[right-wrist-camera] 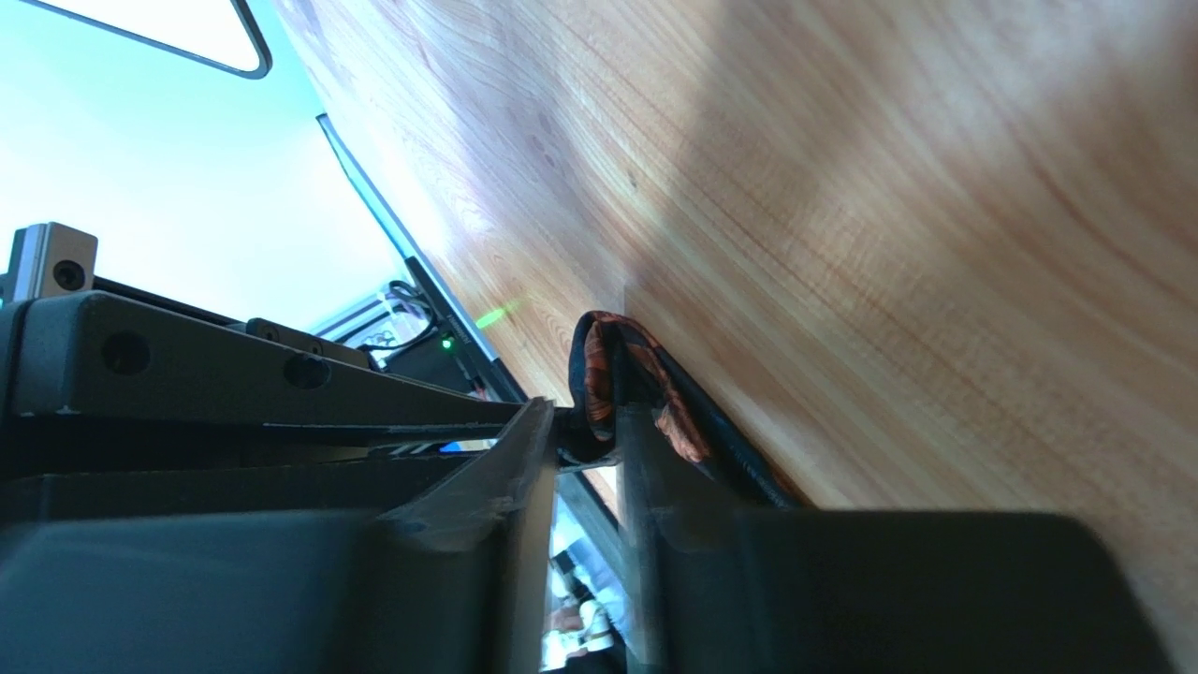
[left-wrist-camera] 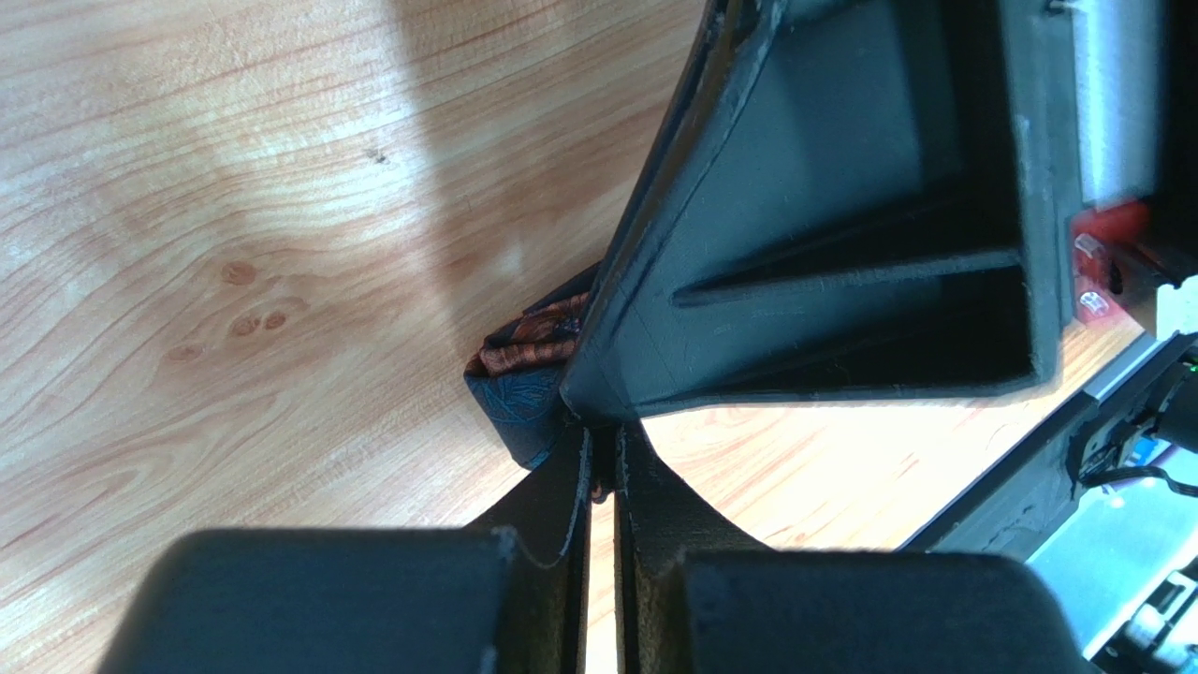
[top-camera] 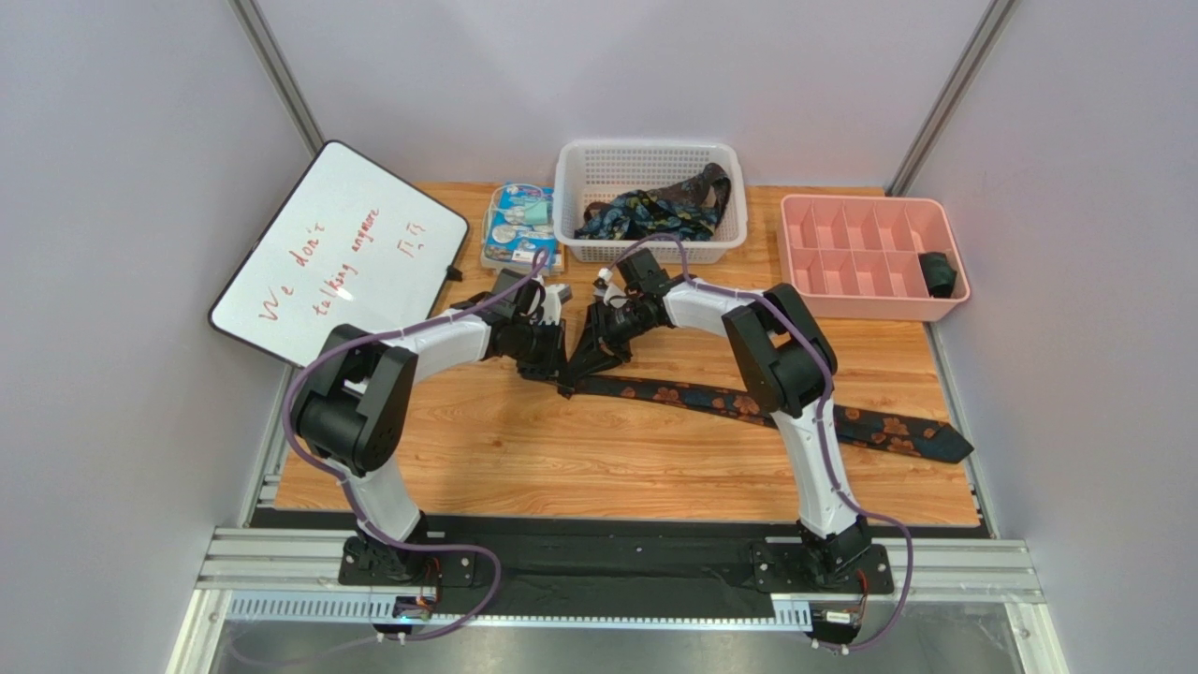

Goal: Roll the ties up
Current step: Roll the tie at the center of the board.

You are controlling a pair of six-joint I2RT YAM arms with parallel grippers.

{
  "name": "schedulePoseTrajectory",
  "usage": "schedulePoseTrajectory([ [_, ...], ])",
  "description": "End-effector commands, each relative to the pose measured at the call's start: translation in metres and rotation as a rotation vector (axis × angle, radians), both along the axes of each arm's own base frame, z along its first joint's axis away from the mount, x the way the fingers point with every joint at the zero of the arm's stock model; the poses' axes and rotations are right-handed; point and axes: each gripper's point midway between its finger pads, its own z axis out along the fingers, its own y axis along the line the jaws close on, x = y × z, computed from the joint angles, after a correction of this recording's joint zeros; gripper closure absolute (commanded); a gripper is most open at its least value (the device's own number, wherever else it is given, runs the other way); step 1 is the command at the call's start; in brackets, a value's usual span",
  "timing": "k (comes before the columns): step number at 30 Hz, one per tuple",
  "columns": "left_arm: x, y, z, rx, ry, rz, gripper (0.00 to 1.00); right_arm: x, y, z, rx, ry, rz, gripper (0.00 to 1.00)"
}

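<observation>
One tie [top-camera: 788, 410], dark with orange-brown blotches, lies stretched across the table from the middle to the right front. Both grippers meet at its narrow left end. There the left gripper [top-camera: 560, 368] is shut, and in its wrist view the jaws [left-wrist-camera: 602, 450] stand almost together, nipping a scrap of fabric beside the small rolled end [left-wrist-camera: 523, 400]. The right gripper [top-camera: 584, 358] presses in from the other side; its tips [right-wrist-camera: 584, 421] are closing on the curled tie end [right-wrist-camera: 602, 368]. More ties [top-camera: 650, 214] are heaped in the white basket [top-camera: 577, 180].
A pink divided tray [top-camera: 844, 267] at the back right holds a dark roll [top-camera: 939, 273]. A blue-white packet [top-camera: 518, 225] lies left of the basket. A whiteboard [top-camera: 338, 253] leans at the back left. Grey walls enclose the table.
</observation>
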Motion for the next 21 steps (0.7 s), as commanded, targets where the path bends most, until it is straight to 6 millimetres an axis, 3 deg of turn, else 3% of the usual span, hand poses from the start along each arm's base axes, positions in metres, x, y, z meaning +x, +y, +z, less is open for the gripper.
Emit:
schedulePoseTrajectory([
  [1,-0.026,0.02,-0.04,0.14,0.089,-0.024,0.94,-0.003,0.008,-0.004,-0.004,-0.009,0.029,0.86],
  [3,-0.025,0.02,-0.04,0.142,0.089,-0.02,0.91,-0.005,0.007,-0.007,-0.009,-0.001,0.035,1.0],
  [8,-0.025,0.015,-0.023,0.099,0.057,-0.049,0.83,-0.005,-0.002,-0.019,-0.036,-0.012,0.047,1.0],
  [11,-0.026,0.008,0.003,0.033,-0.009,-0.085,0.6,-0.002,-0.012,-0.028,-0.063,-0.02,0.046,1.0],
  [14,-0.033,0.006,0.03,-0.016,-0.09,-0.172,0.51,-0.002,-0.016,-0.033,-0.065,-0.027,0.057,1.0],
  [18,-0.038,0.011,0.064,-0.033,-0.282,-0.352,0.48,-0.002,-0.015,-0.031,-0.038,-0.048,0.086,1.0],
  [21,-0.043,0.017,0.083,-0.039,-0.437,-0.472,0.36,-0.004,-0.014,-0.029,-0.009,-0.076,0.118,1.0],
])
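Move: The tie's small rolled end is right at both hands: barely 1 cm below the left fingertips that still grip it, and between the right hand's half-closed fingers, also about 1 cm low. From the right hand the unrolled strip has its middle about 30 cm to the right and 4 cm back. The blue pack stands some 26 cm ahead and 6 cm left, and the white basket about 29 cm ahead and 13 cm right. The right fingers close fully on the tie's rolled end, pinching the cloth, then ease about 1 cm down and 1 cm to the right with it. Once they are shut, the left fingers release the roll and open past half; the left hand pulls away, rising about 5 cm and drawing back 3.5 cm, the wrist turning some 15 degrees clockwise and the fingers tilting a little. ##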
